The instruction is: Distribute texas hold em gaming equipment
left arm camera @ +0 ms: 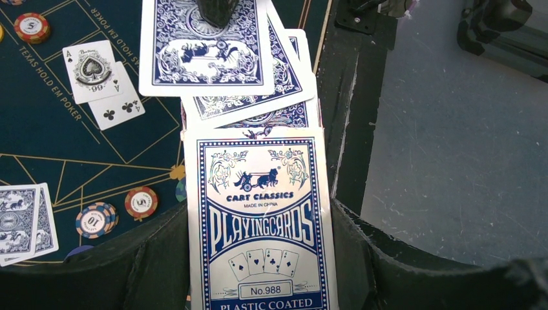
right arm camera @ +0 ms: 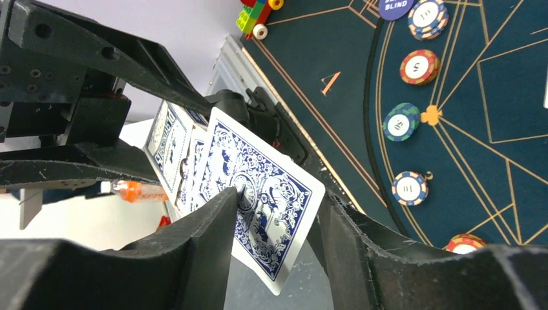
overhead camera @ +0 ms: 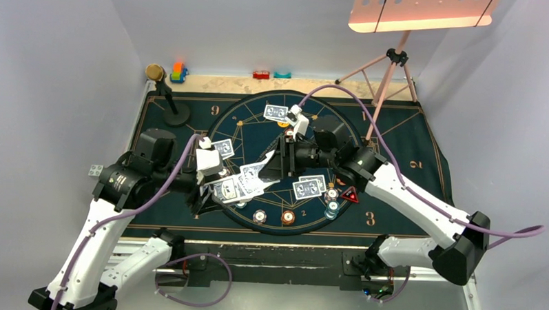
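My left gripper [left arm camera: 258, 213] is shut on a blue-and-white playing card box [left arm camera: 258, 258]. Blue-backed cards [left arm camera: 249, 97] fan out of its far end. The top card [right arm camera: 265, 161] lies between the fingers of my right gripper [right arm camera: 278, 200]. Its jaws stand apart: one finger [right arm camera: 220, 219] touches the card's back, while a gap shows at the other. In the top view the two grippers [overhead camera: 215, 187] [overhead camera: 273, 162] meet over the round mat's left half. Card pairs [overhead camera: 276, 113] [overhead camera: 309, 187] [overhead camera: 223, 148] lie on the mat. Striped chips [overhead camera: 259, 216] [overhead camera: 288, 216] and a red triangular marker [overhead camera: 350, 195] sit near its front.
A gold-headed microphone [overhead camera: 165, 89] stands at the back left. Toy blocks [overhead camera: 179, 72] [overhead camera: 261, 74] line the far edge. A pink tripod [overhead camera: 392, 69] rises at the back right. Two face-up cards [left arm camera: 94, 68] and chips [left arm camera: 141, 202] [left arm camera: 95, 219] lie left of the box.
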Tool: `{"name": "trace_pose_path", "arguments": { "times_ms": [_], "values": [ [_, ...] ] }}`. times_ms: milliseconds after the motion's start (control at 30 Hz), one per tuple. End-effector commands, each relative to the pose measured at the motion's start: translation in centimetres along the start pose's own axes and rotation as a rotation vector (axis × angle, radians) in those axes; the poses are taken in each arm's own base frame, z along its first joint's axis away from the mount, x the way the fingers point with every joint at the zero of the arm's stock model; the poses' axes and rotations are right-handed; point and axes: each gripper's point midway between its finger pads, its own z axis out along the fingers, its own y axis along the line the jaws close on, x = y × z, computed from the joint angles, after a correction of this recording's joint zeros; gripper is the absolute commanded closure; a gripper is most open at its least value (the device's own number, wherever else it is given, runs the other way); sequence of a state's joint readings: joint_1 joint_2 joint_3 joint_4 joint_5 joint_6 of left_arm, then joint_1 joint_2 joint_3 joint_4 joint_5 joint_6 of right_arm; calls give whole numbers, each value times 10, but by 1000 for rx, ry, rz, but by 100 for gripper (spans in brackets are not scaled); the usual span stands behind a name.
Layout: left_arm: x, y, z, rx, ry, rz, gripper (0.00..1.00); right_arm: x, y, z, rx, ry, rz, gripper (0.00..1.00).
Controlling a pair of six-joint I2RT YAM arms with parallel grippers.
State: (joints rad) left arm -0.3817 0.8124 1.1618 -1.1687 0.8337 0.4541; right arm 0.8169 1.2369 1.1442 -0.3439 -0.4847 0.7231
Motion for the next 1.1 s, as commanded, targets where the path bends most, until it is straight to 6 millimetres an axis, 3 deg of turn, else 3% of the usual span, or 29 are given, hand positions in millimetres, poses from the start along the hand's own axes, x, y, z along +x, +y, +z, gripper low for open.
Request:
{"name": "trace_pose_path", "arguments": {
  "times_ms": [0,300,700,1067],
  "values": [
    [-19,-3,-5,7,-63,42,100,-21,14,-18,17,-88,-68,49],
    [-20,-3,-5,7,-64,44,100,-31,13,-30,77,-133,-105,62],
    [-20,-3,-5,7,-63,43,100,-35,12,-38,111,-144,-140,66],
    [-19,-3,-5,7,-60,42,100,-56,35,-64,119,-224,-199,74]
  ]
}}
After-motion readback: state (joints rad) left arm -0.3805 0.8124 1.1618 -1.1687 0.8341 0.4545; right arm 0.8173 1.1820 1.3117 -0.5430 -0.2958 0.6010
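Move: The top card of the fan has its middle about 2 cm left of my right hand, 1 cm back and 1 cm below, with a fingertip already on it. The rest of the fan is some 6 cm left and 3 cm back, and the card box about 12 cm left and 5 cm back. The ace and four lie face up 4 cm ahead, 2 cm right and about 20 cm down. From my left hand, the top card is roughly 12 cm right and 7 cm ahead, about level. I close my right fingers further on the top card while drawing it up, to my right and a little forward, off the fan; after a brief near-pause I lift mostly straight up, about 5 cm of travel in all, rolling the wrist some 10 degrees. My left hand stays still and keeps its grip on the card box. ##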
